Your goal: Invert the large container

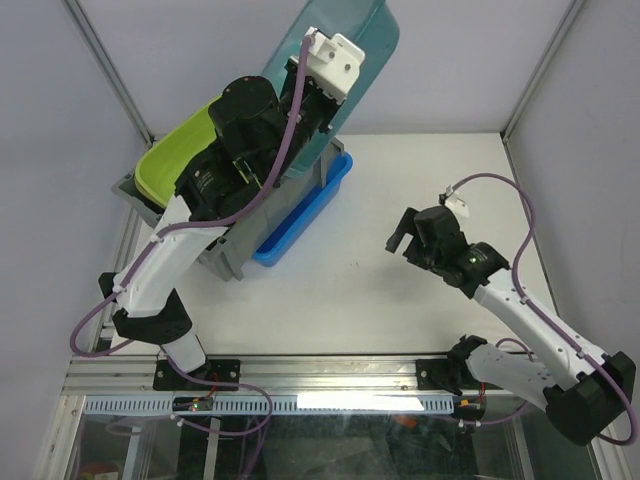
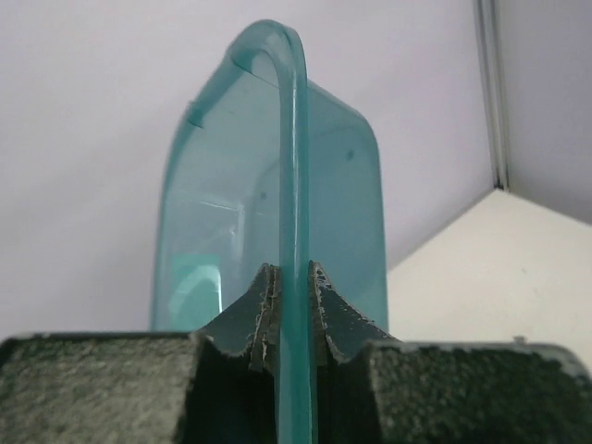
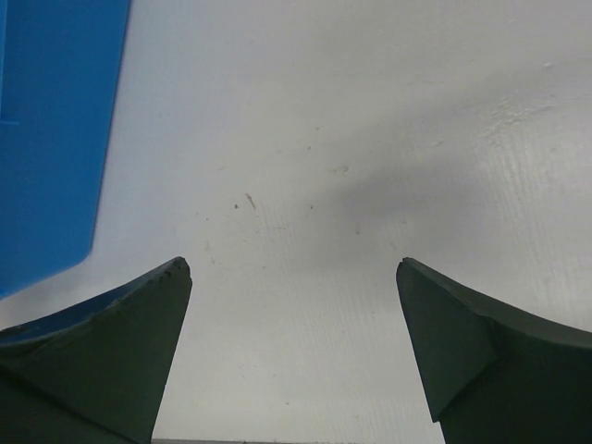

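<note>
The large grey crate (image 1: 226, 256) stands upright at the left of the table, mostly hidden under my left arm. A yellow-green basket (image 1: 172, 158) sits in it. My left gripper (image 2: 293, 277) is shut on the rim of a translucent teal tub (image 2: 338, 199) and holds it tilted high over the crate's far end; the tub also shows in the top view (image 1: 362, 52). My right gripper (image 1: 401, 238) is open and empty above the bare table, well to the right of the crate. In the right wrist view (image 3: 291, 277) its jaws stand wide apart.
A blue tray-like bin (image 1: 302, 214) lies against the crate's right side; its corner shows in the right wrist view (image 3: 51, 129). White table (image 1: 420, 180) stretches to the right. Frame posts and walls bound the back and sides.
</note>
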Action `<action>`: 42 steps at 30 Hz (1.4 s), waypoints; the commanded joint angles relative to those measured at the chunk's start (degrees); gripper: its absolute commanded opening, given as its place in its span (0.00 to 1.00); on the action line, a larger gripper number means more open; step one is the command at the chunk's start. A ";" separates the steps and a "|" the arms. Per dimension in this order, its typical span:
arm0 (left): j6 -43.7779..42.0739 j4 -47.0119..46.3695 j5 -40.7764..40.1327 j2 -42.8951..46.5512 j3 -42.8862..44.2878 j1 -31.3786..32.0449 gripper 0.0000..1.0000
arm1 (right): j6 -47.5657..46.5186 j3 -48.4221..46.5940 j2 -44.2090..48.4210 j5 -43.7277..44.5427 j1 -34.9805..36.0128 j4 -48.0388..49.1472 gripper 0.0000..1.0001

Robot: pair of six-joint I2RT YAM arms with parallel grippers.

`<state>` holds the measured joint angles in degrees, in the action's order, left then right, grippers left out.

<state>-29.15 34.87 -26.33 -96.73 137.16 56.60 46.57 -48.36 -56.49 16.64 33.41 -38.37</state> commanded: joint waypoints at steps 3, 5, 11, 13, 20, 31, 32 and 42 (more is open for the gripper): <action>-3.60 -17.79 0.36 -0.83 3.72 6.52 0.00 | -3.23 -12.04 7.46 15.36 0.07 -8.96 0.98; 0.33 -18.40 3.73 -1.12 3.98 7.72 0.00 | -4.25 -17.24 10.11 20.67 0.10 -12.22 0.98; 14.39 -18.68 11.14 -2.07 3.85 8.17 0.00 | -5.57 -30.20 18.86 35.69 0.10 -20.53 0.96; 18.42 -18.94 11.21 -2.30 2.60 8.17 0.00 | -6.93 -32.75 21.81 38.99 0.11 -20.74 0.95; 27.53 -25.39 4.98 -1.66 -10.87 8.08 0.00 | -8.55 -32.61 28.43 37.55 0.10 -17.61 0.93; 49.93 -37.42 16.04 -5.70 -30.44 -2.58 0.00 | -10.69 -31.16 26.27 35.69 0.15 -16.57 0.93; 52.95 -38.89 17.83 -6.44 -31.57 -3.78 0.00 | -10.86 -31.06 26.11 35.46 0.15 -16.35 0.93; 77.32 -47.53 22.56 -23.11 -29.32 -8.50 0.00 | -8.81 -28.85 24.49 29.23 0.14 -16.42 0.93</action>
<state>34.15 -3.14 -7.57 -114.93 102.78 47.51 36.62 -77.65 -29.74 49.36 33.41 -56.45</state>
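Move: The left gripper already holds the teal tub by its rim, high up; the clear table it goes to lies some 18 cm to its right, about 2 cm ahead and 56 cm below. The yellow tub is about 6 cm ahead, 24 cm left and 32 cm below, inside the grey box; the blue tub's visible part is roughly 11 cm ahead, 9 cm left and 54 cm below. From the right gripper, that clear patch is about 9 cm ahead, 3 cm right and 15 cm below. Keep the left gripper pinched on the teal tub's rim and ease it back and right, then swing it down some 30 cm and forward towards the clear table right of the blue tub, rolling its left side down and tipping the fingers down about 45 degrees. Meanwhile lift the empty, open right gripper about 25 cm, taking it right and back out of the way as its fingers tilt up. ##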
